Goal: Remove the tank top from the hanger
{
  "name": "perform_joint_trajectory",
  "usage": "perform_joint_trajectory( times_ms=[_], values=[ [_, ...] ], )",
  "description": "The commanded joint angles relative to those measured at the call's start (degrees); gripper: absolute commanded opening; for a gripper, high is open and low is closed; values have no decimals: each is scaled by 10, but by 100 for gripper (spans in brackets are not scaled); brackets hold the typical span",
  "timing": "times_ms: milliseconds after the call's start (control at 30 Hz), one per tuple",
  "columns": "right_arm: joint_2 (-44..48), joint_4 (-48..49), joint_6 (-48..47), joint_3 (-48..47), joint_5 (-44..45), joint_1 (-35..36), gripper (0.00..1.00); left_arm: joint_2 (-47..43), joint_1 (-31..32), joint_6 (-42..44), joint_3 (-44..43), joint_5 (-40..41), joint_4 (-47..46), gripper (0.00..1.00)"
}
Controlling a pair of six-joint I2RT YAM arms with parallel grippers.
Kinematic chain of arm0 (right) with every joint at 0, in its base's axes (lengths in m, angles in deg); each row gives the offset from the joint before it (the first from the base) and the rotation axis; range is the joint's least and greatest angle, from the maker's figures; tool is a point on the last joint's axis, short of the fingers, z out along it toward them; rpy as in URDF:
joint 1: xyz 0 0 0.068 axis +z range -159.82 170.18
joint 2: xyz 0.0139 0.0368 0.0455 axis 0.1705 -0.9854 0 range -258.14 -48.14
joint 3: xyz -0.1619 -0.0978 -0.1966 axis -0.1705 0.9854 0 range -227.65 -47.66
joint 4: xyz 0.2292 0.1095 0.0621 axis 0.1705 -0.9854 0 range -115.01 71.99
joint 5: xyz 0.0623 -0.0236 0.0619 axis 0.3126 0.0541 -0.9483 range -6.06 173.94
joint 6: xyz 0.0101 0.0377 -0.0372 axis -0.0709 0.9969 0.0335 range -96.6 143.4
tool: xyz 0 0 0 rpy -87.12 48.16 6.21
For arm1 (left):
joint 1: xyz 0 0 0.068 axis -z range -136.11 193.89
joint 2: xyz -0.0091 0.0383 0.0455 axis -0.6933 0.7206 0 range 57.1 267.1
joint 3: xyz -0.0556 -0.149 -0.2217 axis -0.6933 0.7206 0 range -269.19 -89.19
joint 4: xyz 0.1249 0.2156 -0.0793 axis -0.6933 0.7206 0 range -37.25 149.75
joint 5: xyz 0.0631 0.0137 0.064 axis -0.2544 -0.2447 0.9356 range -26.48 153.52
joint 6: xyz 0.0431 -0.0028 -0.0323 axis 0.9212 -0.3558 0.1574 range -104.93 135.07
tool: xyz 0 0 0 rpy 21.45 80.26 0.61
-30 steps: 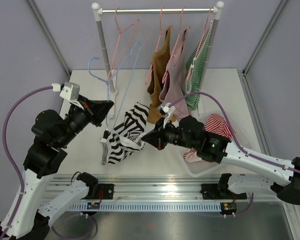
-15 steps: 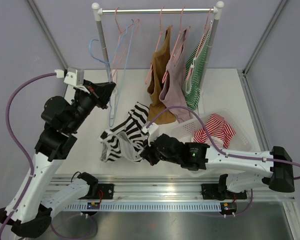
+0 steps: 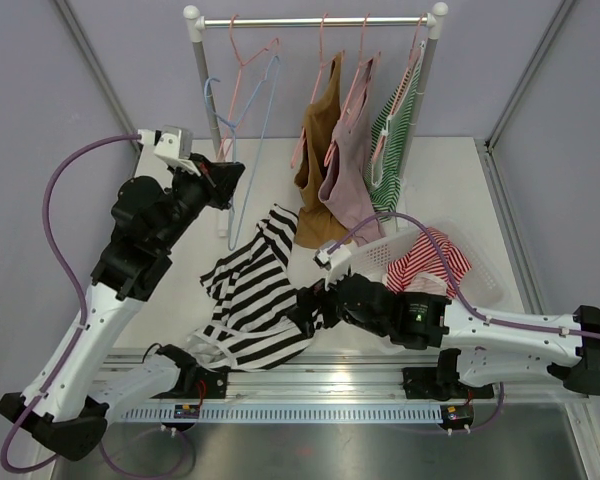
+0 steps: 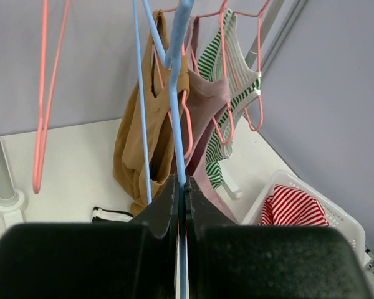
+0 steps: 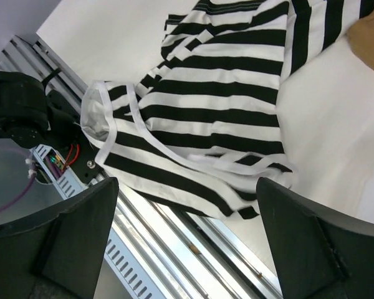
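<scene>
The black-and-white striped tank top [image 3: 250, 300] lies loose and spread on the table, its strap end over the near edge; it fills the right wrist view [image 5: 224, 106]. My right gripper [image 3: 302, 312] hovers at the top's right side, open, its fingers wide apart and nothing between them [image 5: 187, 230]. The bare blue hanger [image 3: 260, 130] is off the garment, held up near the rail's left end. My left gripper [image 3: 230, 172] is shut on one of its shoulder arms, and the blue wire [image 4: 174, 112] runs up from the jaws.
A rack rail [image 3: 310, 20] at the back carries an empty pink hanger [image 3: 245, 70] and brown [image 3: 320, 170], mauve [image 3: 348, 180] and green-striped [image 3: 390, 170] tops. A white basket [image 3: 480, 275] with a red-striped garment [image 3: 430, 255] sits at the right.
My right gripper opened and let go of the tank top, which dropped and spread over the near table edge. The left gripper carried the blue hanger back toward the rail.
</scene>
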Motion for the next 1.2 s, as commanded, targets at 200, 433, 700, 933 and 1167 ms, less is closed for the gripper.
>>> perform_joint_trajectory(
  times_ms=[200,433,700,933,1167],
  values=[
    [80,-4,11,13,4,5,100,183,2,28,-255,50,183,0],
    [152,-16,40,43,-24,4,99,404,-6,45,-582,97,349,0],
    [172,29,67,85,-61,5,99,554,-51,22,-707,75,307,0],
    [116,77,81,98,-96,4,99,604,-71,20,-745,59,273,0],
    [56,90,76,93,-92,4,100,578,-72,20,-708,47,294,12]
  ],
)
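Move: The left hand still pinches the empty blue hanger below its neck; the rail spot it goes to is about 25 cm ahead and 12 cm up, straight in line. Next to it the empty pink hanger hangs 22 cm ahead and 3 cm left of the hand, the brown tank top 24 cm ahead, 12 cm right. From the open right hand the black-and-white striped tank top lies 8 cm ahead, 12 cm left, 19 cm below. The left hand carries the blue hanger about 23 cm forward to the rail beside the pink hanger, rising 3 cm and then sinking 6 to bring the hook over the bar, turning counter-clockwise and tipping some 20 degrees down, fingers keeping their pinch. Meanwhile the right hand, open and empty, lifts 4 cm up and right, then comes down and left again, drawing back as it goes. ##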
